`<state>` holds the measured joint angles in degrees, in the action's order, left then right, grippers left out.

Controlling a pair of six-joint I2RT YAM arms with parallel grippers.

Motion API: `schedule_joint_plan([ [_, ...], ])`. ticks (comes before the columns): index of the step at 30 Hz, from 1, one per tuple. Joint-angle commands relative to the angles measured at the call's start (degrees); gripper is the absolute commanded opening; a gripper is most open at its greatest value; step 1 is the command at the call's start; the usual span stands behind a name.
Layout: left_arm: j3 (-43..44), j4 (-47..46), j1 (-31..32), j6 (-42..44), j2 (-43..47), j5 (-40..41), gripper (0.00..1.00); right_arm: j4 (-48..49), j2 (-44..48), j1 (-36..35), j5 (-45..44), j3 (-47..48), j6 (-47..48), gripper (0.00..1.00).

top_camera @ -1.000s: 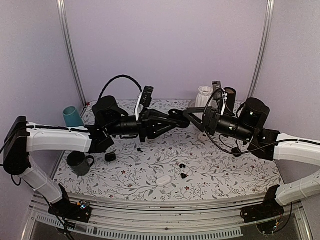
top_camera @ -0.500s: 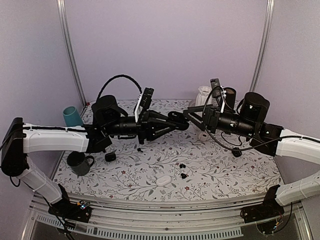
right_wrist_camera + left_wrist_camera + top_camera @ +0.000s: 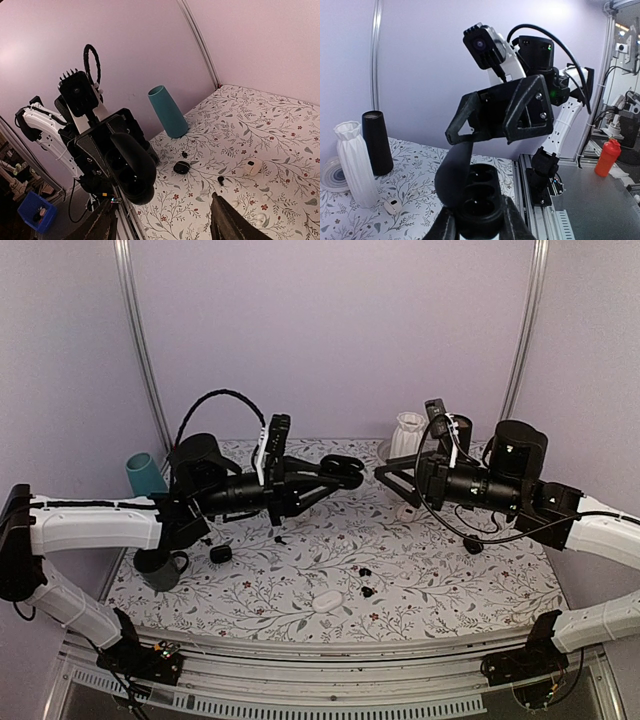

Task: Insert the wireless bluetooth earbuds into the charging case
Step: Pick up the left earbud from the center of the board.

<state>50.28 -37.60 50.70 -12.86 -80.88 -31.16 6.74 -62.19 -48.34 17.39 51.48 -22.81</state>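
My left gripper (image 3: 338, 472) is shut on a black charging case (image 3: 481, 199), held in the air with its lid (image 3: 452, 172) swung open. The case's wells are dark, and what lies in them cannot be made out. My right gripper (image 3: 388, 472) faces the case (image 3: 131, 172) from a short gap, open and holding nothing; its fingers (image 3: 229, 221) frame the bottom of the right wrist view. Two tiny black earbuds (image 3: 365, 571) (image 3: 369, 591) lie on the floral table, and a third one (image 3: 279, 538) (image 3: 220, 180) lies under the left arm.
A closed black case (image 3: 221, 553) (image 3: 181, 167) and a white case (image 3: 327, 601) lie on the table. A teal cup (image 3: 145, 475) and a dark mug (image 3: 160, 565) stand at the left. At the back right are a white vase (image 3: 408, 433) and a black cylinder (image 3: 460, 430).
The two grippers, close together a second ago, have drawn apart. The left arm pulled back left with the case. The right jaws have opened wider.
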Motion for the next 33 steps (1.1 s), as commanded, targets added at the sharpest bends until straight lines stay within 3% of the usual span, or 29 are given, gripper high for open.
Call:
schedule_joint_plan([
  [1, -1.65, 1.06, -1.19, 2.10, 2.51, 4.94, 0.00, -5.90, 1.37, 0.30, -4.11, 1.29, 1.19, 0.64],
  [10, -3.96, 1.57, -2.29, 3.62, 5.17, 6.90, 0.00, -13.93, -3.67, 0.27, -9.52, 1.41, -0.75, 0.64],
  [18, -4.65, 2.99, -3.26, 4.07, 7.31, 8.94, 0.00, -19.61, -12.61, -0.15, -8.56, 2.20, -3.57, 0.62],
  [23, -4.93, 2.95, -3.76, 4.16, 8.17, 9.02, 0.00, -17.90, -16.30, -1.37, -8.62, -0.11, -6.44, 0.56],
  [33, -5.62, 3.12, -4.18, 3.86, 9.00, 8.77, 0.00, -18.64, -22.66, -1.41, -9.21, -4.70, -9.26, 0.35],
])
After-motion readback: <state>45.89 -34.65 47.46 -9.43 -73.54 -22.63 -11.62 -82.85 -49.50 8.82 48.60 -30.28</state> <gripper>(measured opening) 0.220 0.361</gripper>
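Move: The nearer of the two black earbuds on the table lies well below the right hand, about 32 cm down, roughly 3 cm ahead and 1 cm to its left. The other earbud is some 9 cm ahead and 2 cm left, and the white case about level and 10 cm left, both as low. The open black case in the left hand's grip is some 8 cm left at hand height. From the left hand the nearer earbud is about 4 cm ahead, 9 cm right and 32 cm down. Towards the two black earbuds the right hand drops some 23 cm, easing forward and then slightly back, its fingers tipping steeply down from level and narrowing to about half their gap, still empty and clear of the table. The left hand keeps hold of the open case and carries it about 5 cm left and forward, out of the way, turning a little counter-clockwise. ##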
